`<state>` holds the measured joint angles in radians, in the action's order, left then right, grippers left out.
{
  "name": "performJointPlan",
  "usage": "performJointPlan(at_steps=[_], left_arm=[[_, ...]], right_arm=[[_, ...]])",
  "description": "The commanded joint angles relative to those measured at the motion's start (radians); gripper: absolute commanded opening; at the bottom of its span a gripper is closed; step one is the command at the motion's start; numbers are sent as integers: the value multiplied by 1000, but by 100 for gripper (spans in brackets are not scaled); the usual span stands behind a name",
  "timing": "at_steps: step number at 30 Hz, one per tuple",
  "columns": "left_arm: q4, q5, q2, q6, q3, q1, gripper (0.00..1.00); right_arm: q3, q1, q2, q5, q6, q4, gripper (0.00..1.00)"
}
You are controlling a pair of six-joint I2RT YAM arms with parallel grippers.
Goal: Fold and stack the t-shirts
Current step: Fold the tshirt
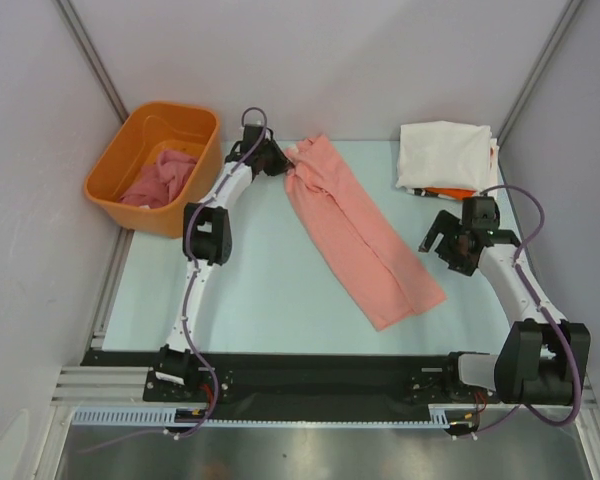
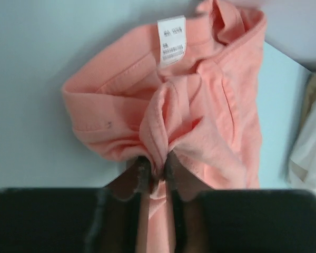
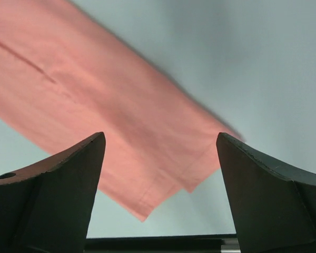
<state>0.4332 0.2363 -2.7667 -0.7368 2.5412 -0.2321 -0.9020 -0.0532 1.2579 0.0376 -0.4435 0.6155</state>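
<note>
The salmon-pink t-shirt [image 1: 355,235] lies folded into a long strip, running diagonally from the far middle to the near right of the table. My left gripper [image 1: 280,158] is shut on its collar end; the left wrist view shows the bunched cloth [image 2: 163,132] pinched between the fingers, white label facing up. My right gripper [image 1: 442,242] is open and empty, just right of the strip's near end [image 3: 163,174]. The cream-white folded shirt [image 1: 445,155] lies on an orange one [image 1: 450,192] at the far right. The darker rose-pink shirt [image 1: 160,180] lies crumpled in the tub.
An orange plastic tub [image 1: 130,150] stands at the far left, on the table. Grey walls close in the back and both sides. A black rail [image 1: 310,370] runs along the near edge.
</note>
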Motion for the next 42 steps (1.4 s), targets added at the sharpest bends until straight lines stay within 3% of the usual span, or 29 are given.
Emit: performJointPlan(at_steps=[1, 2, 3, 4, 5, 12, 23, 28, 31, 37, 42], left_arm=[[-135, 143, 94, 17, 35, 19, 23], [-204, 133, 164, 25, -192, 19, 33], [-259, 112, 288, 36, -282, 19, 43], [-283, 92, 327, 66, -335, 19, 96], [-271, 84, 353, 83, -370, 19, 100], [-36, 103, 522, 135, -389, 39, 100], [-46, 57, 1040, 154, -939, 40, 100], [-62, 52, 1208, 180, -1177, 40, 100], [-63, 54, 1317, 194, -1300, 40, 100], [-50, 49, 1485, 224, -1469, 51, 100], [-14, 38, 1587, 246, -1530, 71, 100]], right_arm=[[28, 50, -46, 70, -27, -14, 91], [47, 77, -60, 71, -32, -13, 91], [61, 111, -67, 76, -40, -17, 91], [74, 130, -75, 71, -44, -17, 91], [86, 147, -84, 67, -63, -16, 91], [169, 372, -152, -62, -185, 27, 90], [301, 708, -216, -172, -388, 35, 70], [341, 754, -152, -182, -429, -22, 58], [339, 777, -82, -191, -435, -37, 56], [325, 848, 47, -197, -451, -80, 38], [299, 894, 104, -188, -477, -117, 9]])
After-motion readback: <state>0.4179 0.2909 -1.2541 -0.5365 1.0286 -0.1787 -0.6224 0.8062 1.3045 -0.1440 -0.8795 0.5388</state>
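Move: The shirt's near left corner lies about 15 cm back from the right hand, some 15 cm to its left and 10 cm below. The shirt's near right corner is roughly 7 cm back and 2 cm right of that hand, at the same depth. The left hand still pinches the shirt's collar end; from it the near left corner is around 49 cm back and 24 cm right, and the orange bin stands about 35 cm left and 4 cm back. The shirt's near left corner is pinched by the right hand, which sweeps some 17 cm left and 14 cm back over the near end while sinking, turns about 20 degrees counter-clockwise, tips down a little and closes. The collar end is let go as the left fingers open wide; that hand lifts steeply, then draws back about 30 cm, drifting left and staying high. ##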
